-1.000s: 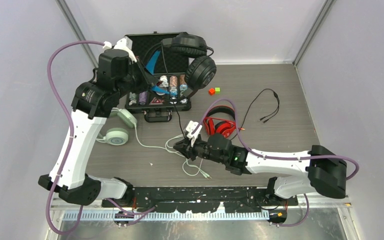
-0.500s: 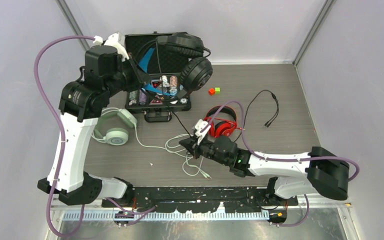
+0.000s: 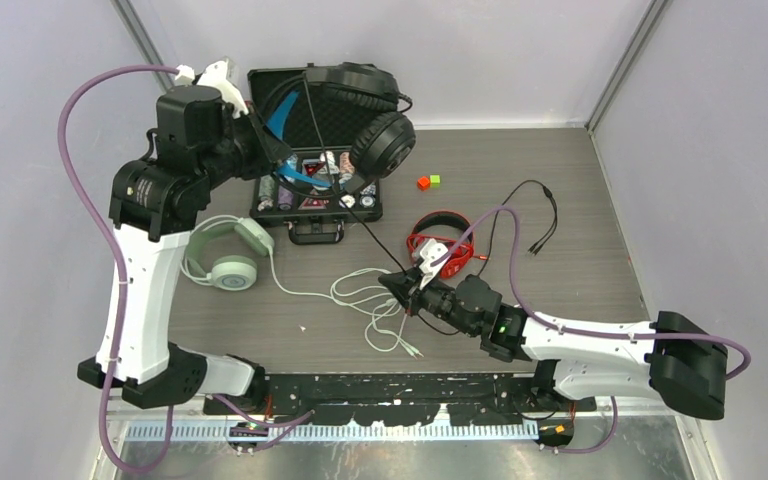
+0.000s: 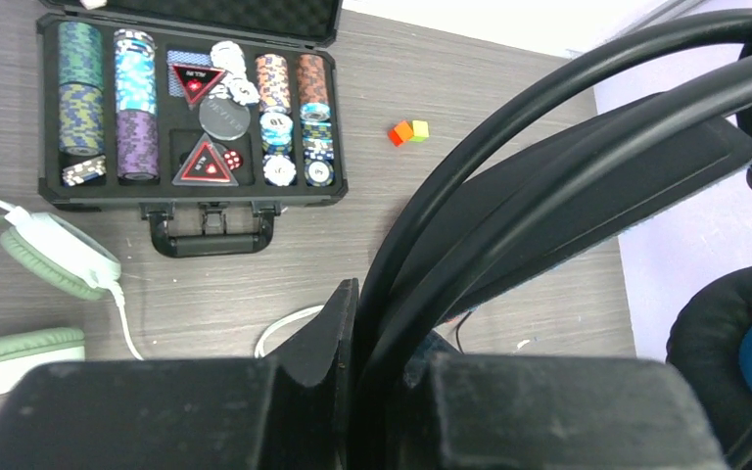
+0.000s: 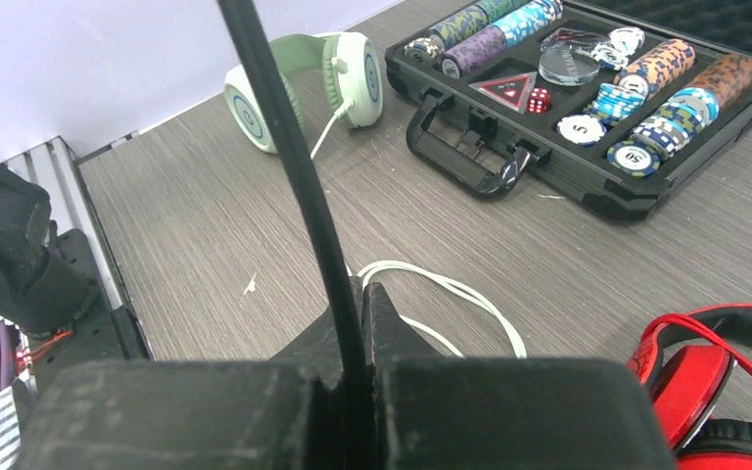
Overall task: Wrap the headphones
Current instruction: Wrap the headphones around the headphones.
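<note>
My left gripper (image 3: 278, 160) (image 4: 382, 323) is shut on the headband of the black headphones (image 3: 383, 145) (image 4: 568, 127), which have a blue inner band, and holds them in the air above the open case. Their thin black cable (image 3: 370, 230) (image 5: 274, 108) runs down to my right gripper (image 3: 400, 285) (image 5: 360, 304), which is shut on it low over the table. The red headphones (image 3: 440, 245) (image 5: 715, 362) lie just behind that gripper. At the left lie the mint-green headphones (image 3: 230, 255) (image 5: 299, 73). Their white cable (image 3: 355, 300) (image 5: 450, 294) loops under my right gripper.
An open black case (image 3: 305, 215) (image 4: 47, 108) of poker chips sits at the back left. Two small cubes, one red and one green (image 3: 428, 181) (image 4: 406, 131), lie to its right. The forked plug end of the black headphones' cable (image 3: 530, 210) lies at the right. Grey walls close in on three sides.
My right gripper closed on the black cable and drew to the right with it. My left arm carried the black headphones left and back, pulling the cable straighter.
</note>
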Robot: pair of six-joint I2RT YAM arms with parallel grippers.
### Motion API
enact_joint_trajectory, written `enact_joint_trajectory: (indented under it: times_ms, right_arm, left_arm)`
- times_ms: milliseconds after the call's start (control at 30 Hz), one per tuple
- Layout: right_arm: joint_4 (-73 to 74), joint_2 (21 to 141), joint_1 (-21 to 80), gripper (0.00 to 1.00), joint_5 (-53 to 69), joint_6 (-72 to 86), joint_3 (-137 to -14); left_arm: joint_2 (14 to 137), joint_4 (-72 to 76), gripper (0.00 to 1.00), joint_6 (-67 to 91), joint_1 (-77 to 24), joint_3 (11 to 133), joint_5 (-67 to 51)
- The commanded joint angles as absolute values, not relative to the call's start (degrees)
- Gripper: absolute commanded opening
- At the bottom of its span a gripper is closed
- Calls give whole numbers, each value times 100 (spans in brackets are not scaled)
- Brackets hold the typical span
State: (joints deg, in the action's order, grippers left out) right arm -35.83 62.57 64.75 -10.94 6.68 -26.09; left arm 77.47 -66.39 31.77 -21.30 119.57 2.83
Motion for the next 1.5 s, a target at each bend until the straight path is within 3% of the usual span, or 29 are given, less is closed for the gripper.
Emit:
enact_joint_trajectory:
  times_ms: [0, 167, 467, 700, 967, 1200, 1467]
  right_arm:
    - [-3613, 6207, 6386, 0, -1321, 737, -2542]
    - [-3606, 6046, 5852, 0, -1190, 1138, -2529]
    - [-3060, 5593, 4615, 0, -446, 1494, -2767]
    - [-2696, 5519, 3880, 1, -206, 1783, -3041]
    - [-2025, 5689, 3536, 0, 523, 2025, -3648]
    - [520, 5656, 3500, 1, 1729, 2065, -5238]
    - [3067, 5585, 3394, 1, 2712, 1990, -6619]
  left_arm:
    - [7587, -5769, 0, 3417, -2041, 12069, -633]
    - [7366, -5401, 0, 3186, -2024, 11493, -2435]
    - [6954, -5486, 0, 2135, -2029, 10315, -3968]
    - [6977, -5988, 0, 1214, -2030, 10327, -3561]
    - [6591, -5362, 0, 625, -2030, 9713, -4773]
    - [6542, -5949, 0, -1081, -2245, 9552, -4258]
    - [6584, -6732, 0, -3238, -3163, 9266, -2457]
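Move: The blue-padded headphones, held by the left fingers at the headband, have their middle about 9 cm right of and 5 cm ahead of the left hand, level in height. From the right hand, closed on their cable, it lies some 16 cm ahead, 11 cm left and 24 cm higher. The red headphones lie 17 cm ahead, 12 cm right and 18 cm below; the white cable coil is 2 cm ahead, 6 cm left and 20 cm below. The headphones are drawn back, right and down in the left hand, about 8 cm each way, while that wrist swings them clockwise nearly 60 degrees and rolls late. The right hand, keeping its pinch on the cable, first sweeps forward and right past the lowering cups, then rises and curls back towards its own base, fingers tipping down. ##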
